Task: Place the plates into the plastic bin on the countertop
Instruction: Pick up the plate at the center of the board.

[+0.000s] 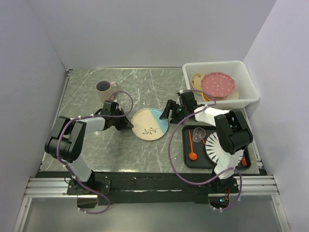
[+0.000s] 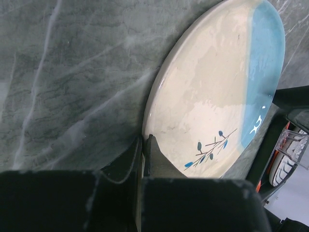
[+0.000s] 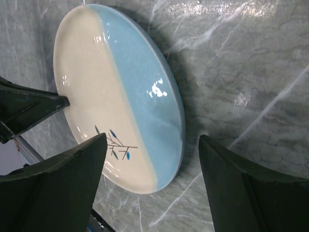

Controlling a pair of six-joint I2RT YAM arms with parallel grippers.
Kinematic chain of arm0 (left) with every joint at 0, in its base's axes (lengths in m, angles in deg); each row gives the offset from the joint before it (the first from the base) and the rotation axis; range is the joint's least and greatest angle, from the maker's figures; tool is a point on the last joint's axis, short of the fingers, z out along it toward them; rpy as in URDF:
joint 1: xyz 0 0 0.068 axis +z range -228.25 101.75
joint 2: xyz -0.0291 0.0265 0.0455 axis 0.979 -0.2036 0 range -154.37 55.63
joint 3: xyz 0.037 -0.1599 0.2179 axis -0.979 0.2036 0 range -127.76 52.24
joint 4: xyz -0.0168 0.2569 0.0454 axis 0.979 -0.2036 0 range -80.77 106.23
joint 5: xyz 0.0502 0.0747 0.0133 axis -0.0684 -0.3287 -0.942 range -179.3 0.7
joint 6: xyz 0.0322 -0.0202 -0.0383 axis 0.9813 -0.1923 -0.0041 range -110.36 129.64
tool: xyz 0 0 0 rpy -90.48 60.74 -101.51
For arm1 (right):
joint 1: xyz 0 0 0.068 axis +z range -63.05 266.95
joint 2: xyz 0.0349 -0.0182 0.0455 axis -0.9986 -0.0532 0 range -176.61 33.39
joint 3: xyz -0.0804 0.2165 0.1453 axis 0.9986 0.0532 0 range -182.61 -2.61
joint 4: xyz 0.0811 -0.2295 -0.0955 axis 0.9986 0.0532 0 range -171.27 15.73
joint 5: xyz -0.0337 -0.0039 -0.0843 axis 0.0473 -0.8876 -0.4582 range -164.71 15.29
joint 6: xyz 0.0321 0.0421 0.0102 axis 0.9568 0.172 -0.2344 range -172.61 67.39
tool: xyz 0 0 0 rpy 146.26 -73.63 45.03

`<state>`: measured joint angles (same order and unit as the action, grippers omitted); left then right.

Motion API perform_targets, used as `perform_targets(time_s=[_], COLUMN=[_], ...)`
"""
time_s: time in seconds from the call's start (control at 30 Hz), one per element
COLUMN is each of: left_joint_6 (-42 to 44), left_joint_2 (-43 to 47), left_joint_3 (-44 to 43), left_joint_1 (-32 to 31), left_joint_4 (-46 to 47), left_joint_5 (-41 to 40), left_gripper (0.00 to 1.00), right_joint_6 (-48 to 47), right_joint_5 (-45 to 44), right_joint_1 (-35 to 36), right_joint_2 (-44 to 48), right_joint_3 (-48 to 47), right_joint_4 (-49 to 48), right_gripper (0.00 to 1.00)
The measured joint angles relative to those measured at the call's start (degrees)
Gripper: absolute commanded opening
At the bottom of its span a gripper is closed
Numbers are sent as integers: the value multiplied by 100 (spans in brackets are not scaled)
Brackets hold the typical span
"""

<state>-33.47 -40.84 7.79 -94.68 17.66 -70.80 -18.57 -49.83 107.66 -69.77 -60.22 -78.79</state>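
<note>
A cream-and-blue plate (image 1: 150, 123) (image 2: 217, 92) (image 3: 120, 92) with a small branch motif lies on the countertop (image 1: 145, 87) between my two arms. My left gripper (image 1: 130, 125) (image 2: 144, 141) is shut, and its tips pinch the plate's cream left rim. My right gripper (image 1: 169, 115) (image 3: 153, 139) is open over the plate's blue right rim, with one finger above the plate and the other above the stone. The plastic bin (image 1: 251, 92) stands at the back right. It holds a pink dotted plate (image 1: 218, 84) on top of others and a small cream one (image 1: 197, 79).
A mug (image 1: 105, 88) stands at the back left of the countertop. A black tray (image 1: 188, 162) at the right front holds a white plate with black stripes (image 1: 219, 147), a clear glass (image 1: 198, 133) and an orange spoon (image 1: 192, 152).
</note>
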Motion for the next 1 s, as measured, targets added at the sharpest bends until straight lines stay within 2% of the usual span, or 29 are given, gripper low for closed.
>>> perform_targets(time_s=[0.13,0.5,0.7,1.0], left_joint_6=[26,61,90,199], left_joint_2=[0,0,0,-13], left_joint_3=[0,-2,0,0], left_joint_1=[2,42,74,157], left_joint_4=[-2,-28,-33,-24], left_joint_5=[9,48,59,92], left_gripper=[1,1,1,1], right_joint_6=[4,179,181,260], right_joint_5=[55,894,1281,1880], right_joint_1=[-31,-188,-275,-354], right_joint_2=[-151,-472,-566,-649], right_joint_3=[35,299,450,638], right_joint_4=[-267,-1447,-1849,-2299], right_gripper=[75,69,59,59])
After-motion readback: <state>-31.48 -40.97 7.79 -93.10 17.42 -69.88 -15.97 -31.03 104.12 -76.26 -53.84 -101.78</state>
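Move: The left hand already pinches the left rim of the cream-and-blue plate; the plate's middle lies about 9 cm to its right, level with it fore and aft. From the right hand, open around the far rim, the plate's middle is some 8 cm left, 3 cm back and 3 cm below. The glass cup stands about 14 cm right and 8 cm back of this hand; the plastic bin is about 24 cm right and 14 cm ahead. An outer finger of the right hand comes up against the plate's blue rim as the hand works about 2 cm left, dipping slightly, first edging forward 1 cm and then drawing back past its start. Its wrist rolls left side up by some 15 degrees and turns slightly counter-clockwise, the fingers closing partway around the rim. The left hand keeps its pinch and shifts barely 1 cm left. ##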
